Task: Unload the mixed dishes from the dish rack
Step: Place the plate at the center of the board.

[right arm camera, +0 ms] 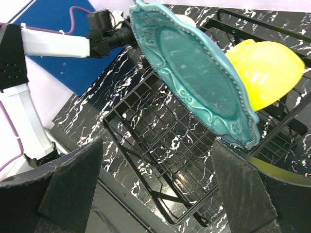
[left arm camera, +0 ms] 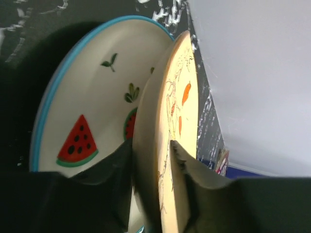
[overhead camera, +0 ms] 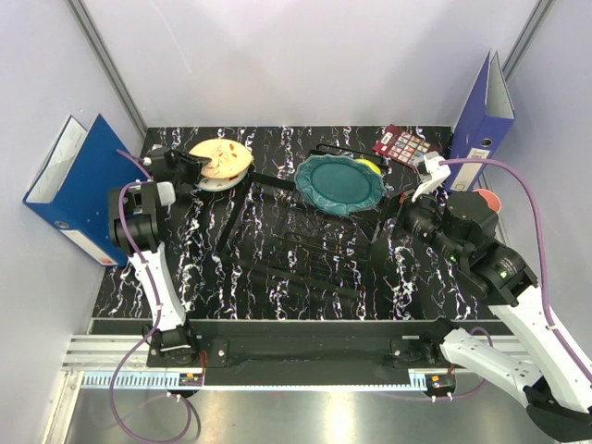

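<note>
The black wire dish rack (overhead camera: 305, 236) sits mid-table. The teal scalloped plate (overhead camera: 339, 183) stands in its far right end, with the yellow-green bowl (overhead camera: 372, 166) behind it. Both also show in the right wrist view, the plate (right arm camera: 194, 73) and the bowl (right arm camera: 265, 68). My right gripper (overhead camera: 396, 222) is open and empty (right arm camera: 158, 179), just right of the teal plate. My left gripper (overhead camera: 196, 168) is partly open at the rim of the cream floral plate (left arm camera: 170, 121). That plate tilts over the white plate with red fruit marks (left arm camera: 87, 121), left of the rack. The pink cup (overhead camera: 487, 198) peeks out behind the right arm. The clear glass is out of view.
A blue ring binder (overhead camera: 79, 190) leans at the left wall and another (overhead camera: 486, 106) stands at the back right. A dark red card with small squares (overhead camera: 404, 145) lies at the back. The right arm covers the table's right side.
</note>
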Controlling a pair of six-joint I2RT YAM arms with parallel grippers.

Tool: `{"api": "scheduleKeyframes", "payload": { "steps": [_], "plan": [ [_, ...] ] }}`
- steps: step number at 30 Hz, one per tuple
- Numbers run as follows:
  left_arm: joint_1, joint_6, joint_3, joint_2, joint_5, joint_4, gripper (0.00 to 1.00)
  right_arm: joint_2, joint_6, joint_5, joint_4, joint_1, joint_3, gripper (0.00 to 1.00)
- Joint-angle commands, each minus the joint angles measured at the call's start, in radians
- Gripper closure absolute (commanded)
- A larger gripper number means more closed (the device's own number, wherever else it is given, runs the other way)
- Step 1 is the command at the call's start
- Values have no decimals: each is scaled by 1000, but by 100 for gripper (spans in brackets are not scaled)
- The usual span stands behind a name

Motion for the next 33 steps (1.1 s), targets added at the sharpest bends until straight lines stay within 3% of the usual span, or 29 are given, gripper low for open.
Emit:
{"api": "scheduleKeyframes", "payload": {
  "steps": [1, 11, 21, 22, 24, 25, 33],
  "plan": [
    [19, -27, 65, 4, -4, -12, 52, -7, 0, 28, 45, 1, -3, 0],
    [35, -33, 59, -53, 3, -164, 36, -18, 10, 26, 53, 2, -13, 0],
    [38, -9, 209, -102, -40, -712, 30, -46, 31, 19, 96, 2, -42, 0],
    [39, 3, 226, -104, -62, -748, 25, -49, 34, 17, 99, 1, -45, 0],
    [38, 14, 260, -107, -79, -817, 4, -53, 40, 12, 102, 2, -45, 0],
    [38, 17, 269, -108, -102, -840, 1, -57, 42, 11, 103, 2, -45, 0],
    [38, 31, 280, -146, -158, -931, 1, -98, 48, 23, 96, 2, -65, 0]
  ]
}}
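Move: I have the cream bird-patterned plate by its left rim, with its middle about 7 cm to my left hand's right, 3 cm ahead and slightly below. The watermelon plate lies under it, its middle some 6 cm right, about level ahead and 4 cm down. The dish rack's middle is roughly 33 cm right and 21 cm back. From my right hand the cream plate lies about 48 cm left, 35 cm ahead and 30 cm lower. I let go of the cream plate over the watermelon plate: my left fingers, only starting to part, spread fully while the hand first dips about 1 cm. Then I draw the hand back some 5 cm and a little left, away from the plates, tipping the fingers down by nearly 30 degrees as they clear the rim. ##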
